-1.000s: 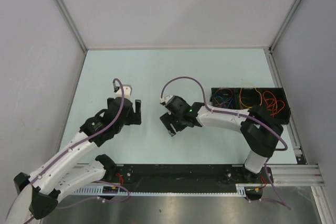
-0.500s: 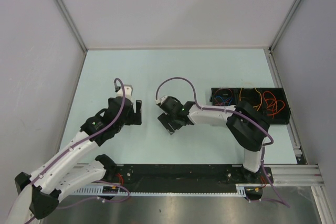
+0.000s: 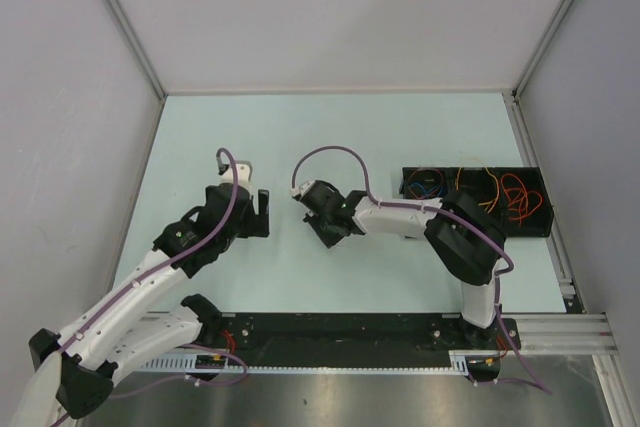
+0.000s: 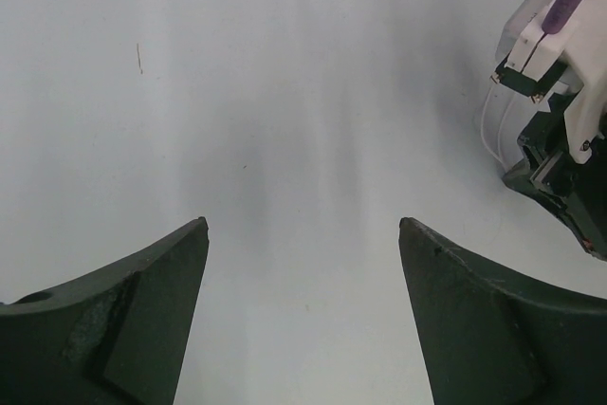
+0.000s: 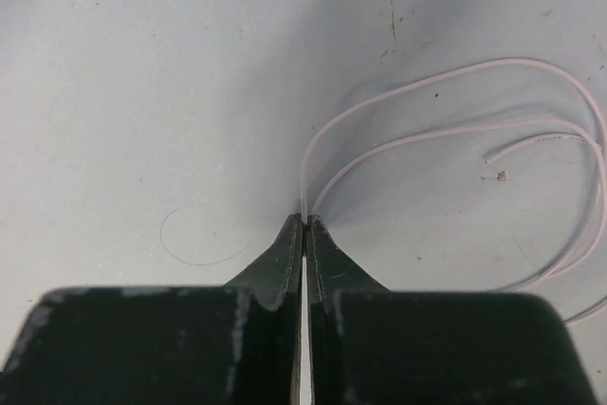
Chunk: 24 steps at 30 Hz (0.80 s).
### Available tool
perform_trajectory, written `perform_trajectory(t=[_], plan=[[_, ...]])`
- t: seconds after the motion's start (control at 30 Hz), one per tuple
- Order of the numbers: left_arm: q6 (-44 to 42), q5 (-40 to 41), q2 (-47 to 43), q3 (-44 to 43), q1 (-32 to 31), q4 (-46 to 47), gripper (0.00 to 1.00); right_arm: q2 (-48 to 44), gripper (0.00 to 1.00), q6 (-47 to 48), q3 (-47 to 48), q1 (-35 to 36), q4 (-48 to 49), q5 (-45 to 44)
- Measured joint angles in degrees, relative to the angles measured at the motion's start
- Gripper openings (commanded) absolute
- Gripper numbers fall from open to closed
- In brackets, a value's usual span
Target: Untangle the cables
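Note:
A pale pink cable (image 5: pixel 446 130) lies in loose loops on the table, and my right gripper (image 5: pixel 305 218) is shut on it where two strands meet at the fingertips. From above, the right gripper (image 3: pixel 329 236) sits at mid-table. The pale cable is too thin to make out there. More cables, blue (image 3: pixel 425 187), orange (image 3: pixel 470 183) and red (image 3: pixel 516 193), lie curled in a black tray (image 3: pixel 545 219) at the right. My left gripper (image 3: pixel 262 213) stands open just left of the right one. In the left wrist view, the left gripper (image 4: pixel 303 227) has only bare table between its fingers.
The right arm's wrist (image 4: pixel 560 130) with its purple lead shows at the right edge of the left wrist view, with a bit of pale cable (image 4: pixel 485 125) beside it. Grey walls enclose the table on three sides. A black rail (image 3: pixel 340 327) runs along the near edge.
My right gripper has shifted a little to the left and gone from open to shut on the pale pink cable. The left arm has not moved.

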State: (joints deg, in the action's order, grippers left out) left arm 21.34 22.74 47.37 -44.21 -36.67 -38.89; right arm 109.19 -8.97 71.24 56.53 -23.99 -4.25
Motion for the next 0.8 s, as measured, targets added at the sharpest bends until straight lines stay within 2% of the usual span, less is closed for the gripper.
perform_trajectory(t=[0.27,0.6,0.8], plan=[[-0.33,-0.31,-0.02,0.02,0.11,0.22,0.86,-1.92,0.00,-0.70,0.04,-1.36,-0.68,4.79],[-0.44,-0.46,-0.02,0.02,0.13,0.20,0.86,-16.61,0.00,-4.81,7.78,-10.51,-0.94,13.07],[-0.44,-0.48,-0.02,0.07,0.13,0.22,0.86,-19.58,0.00,-6.03,11.58,-14.91,-1.86,14.82]])
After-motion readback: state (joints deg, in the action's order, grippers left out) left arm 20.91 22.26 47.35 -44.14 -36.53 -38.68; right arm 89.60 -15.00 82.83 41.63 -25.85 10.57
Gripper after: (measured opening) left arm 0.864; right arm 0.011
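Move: The pinkish-white cable is already pinched in the shut right fingers down at the table, its loose loop spreading some 5 cm ahead and 2 cm to the right. From that hand the middle of the black box lies about 37 cm right and 7 cm ahead, roughly level. The blue cable in the box is about 25 cm right and 8 cm ahead. From the idle left hand, the box is about 52 cm right, 8 cm ahead and 15 cm lower. The white cable is drawn up off the table by the right hand, which keeps its closed pinch, lingers briefly, then climbs fast by some 22 cm while reaching about 7 cm forward. On the way the wrist rolls its left side up by about 30 degrees, so the fingertips swing to point more leftward, still with the box well off to the right. ##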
